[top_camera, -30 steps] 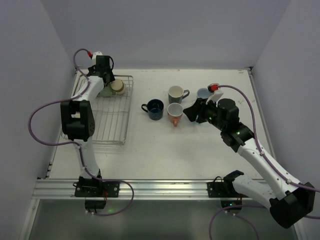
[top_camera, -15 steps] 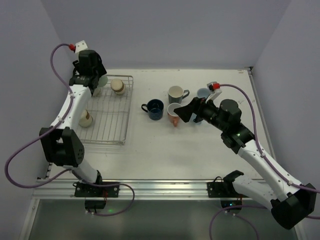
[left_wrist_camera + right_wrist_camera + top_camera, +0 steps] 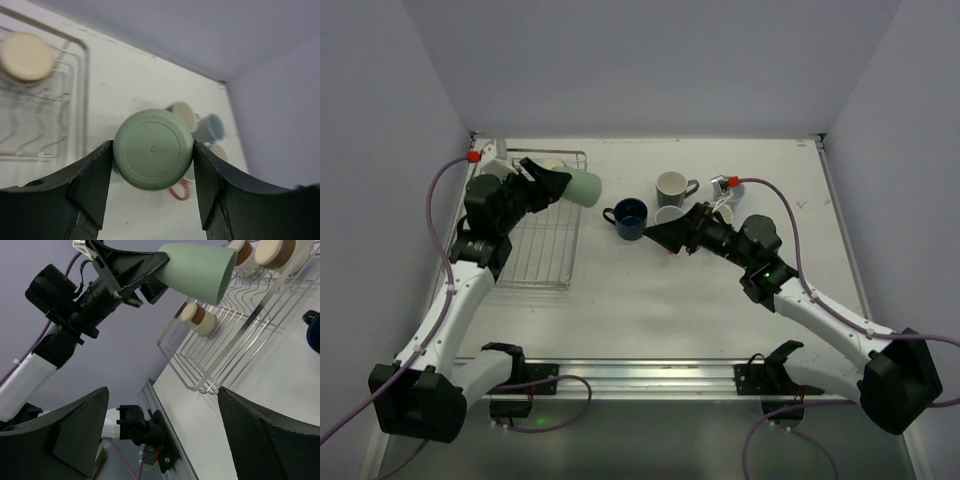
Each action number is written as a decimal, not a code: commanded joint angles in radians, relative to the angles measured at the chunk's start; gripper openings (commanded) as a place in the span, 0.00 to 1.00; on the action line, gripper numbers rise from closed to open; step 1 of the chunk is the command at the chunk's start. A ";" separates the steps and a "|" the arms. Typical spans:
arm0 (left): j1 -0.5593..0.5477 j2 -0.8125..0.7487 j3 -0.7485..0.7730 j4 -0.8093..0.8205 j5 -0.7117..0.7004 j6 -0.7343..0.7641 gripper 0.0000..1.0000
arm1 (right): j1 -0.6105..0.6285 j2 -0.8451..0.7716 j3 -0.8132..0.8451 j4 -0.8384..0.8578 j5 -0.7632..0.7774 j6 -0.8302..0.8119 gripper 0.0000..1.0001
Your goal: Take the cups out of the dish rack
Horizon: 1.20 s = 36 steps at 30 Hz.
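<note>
My left gripper (image 3: 560, 185) is shut on a mint green cup (image 3: 583, 187) and holds it on its side in the air, at the right rim of the dish rack (image 3: 545, 252). In the left wrist view the cup's base (image 3: 152, 149) sits between both fingers. My right gripper (image 3: 663, 234) is open and empty, pointing left over the salmon-pink mug (image 3: 669, 217); its view shows the mint cup (image 3: 200, 270) and the rack (image 3: 240, 335). A navy mug (image 3: 630, 218) and a grey-green mug (image 3: 673, 187) stand on the table. A beige-and-brown cup (image 3: 25, 55) stays in the rack.
Three beige-and-brown cups (image 3: 197, 317) show in the rack in the right wrist view. A light blue cup (image 3: 212, 127) stands to the right of the grey-green mug. The walls close in at the left, back and right. A metal rail (image 3: 640, 375) runs along the near edge.
My left arm has lifted the mint green cup from the rack's far left corner and swung it right to the rack's right rim. My right gripper has moved left over the salmon-pink mug.
</note>
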 commanded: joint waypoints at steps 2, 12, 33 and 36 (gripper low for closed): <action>-0.104 -0.102 -0.148 0.367 0.333 -0.248 0.01 | 0.035 0.065 -0.033 0.241 0.010 0.077 0.91; -0.284 -0.129 -0.339 0.637 0.364 -0.417 0.01 | 0.047 0.134 -0.034 0.298 0.016 0.083 0.79; -0.298 -0.323 -0.060 -0.391 -0.468 0.280 0.99 | 0.223 0.367 0.564 -0.996 0.393 -0.561 0.01; -0.298 -0.427 -0.118 -0.406 -0.599 0.278 1.00 | 0.267 0.497 0.699 -1.119 0.463 -0.616 0.02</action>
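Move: Out of the left hand sticks the green cup, its middle about 7 cm to that hand's right and 3 cm back; the right gripper it goes to is some 24 cm right and 12 cm back, level in height. From the open right hand the green cup is roughly 10 cm ahead and 17 cm left. The navy mug stands 18 cm ahead of the right hand, 6 cm left and 20 cm below; the orange-handled cup 15 cm ahead, 5 cm right and equally low. Swinging right about 14 cm and back 11 cm while turning clockwise some 35 degrees, the left hand brings the green cup to the right gripper, which edges left and shuts on its wall, one finger inside the mouth. The left hand then opens wide and withdraws about 13 cm left; the right lowers roughly 7 cm, drifting forward and left, its fingers tipping down some 45 degrees. ##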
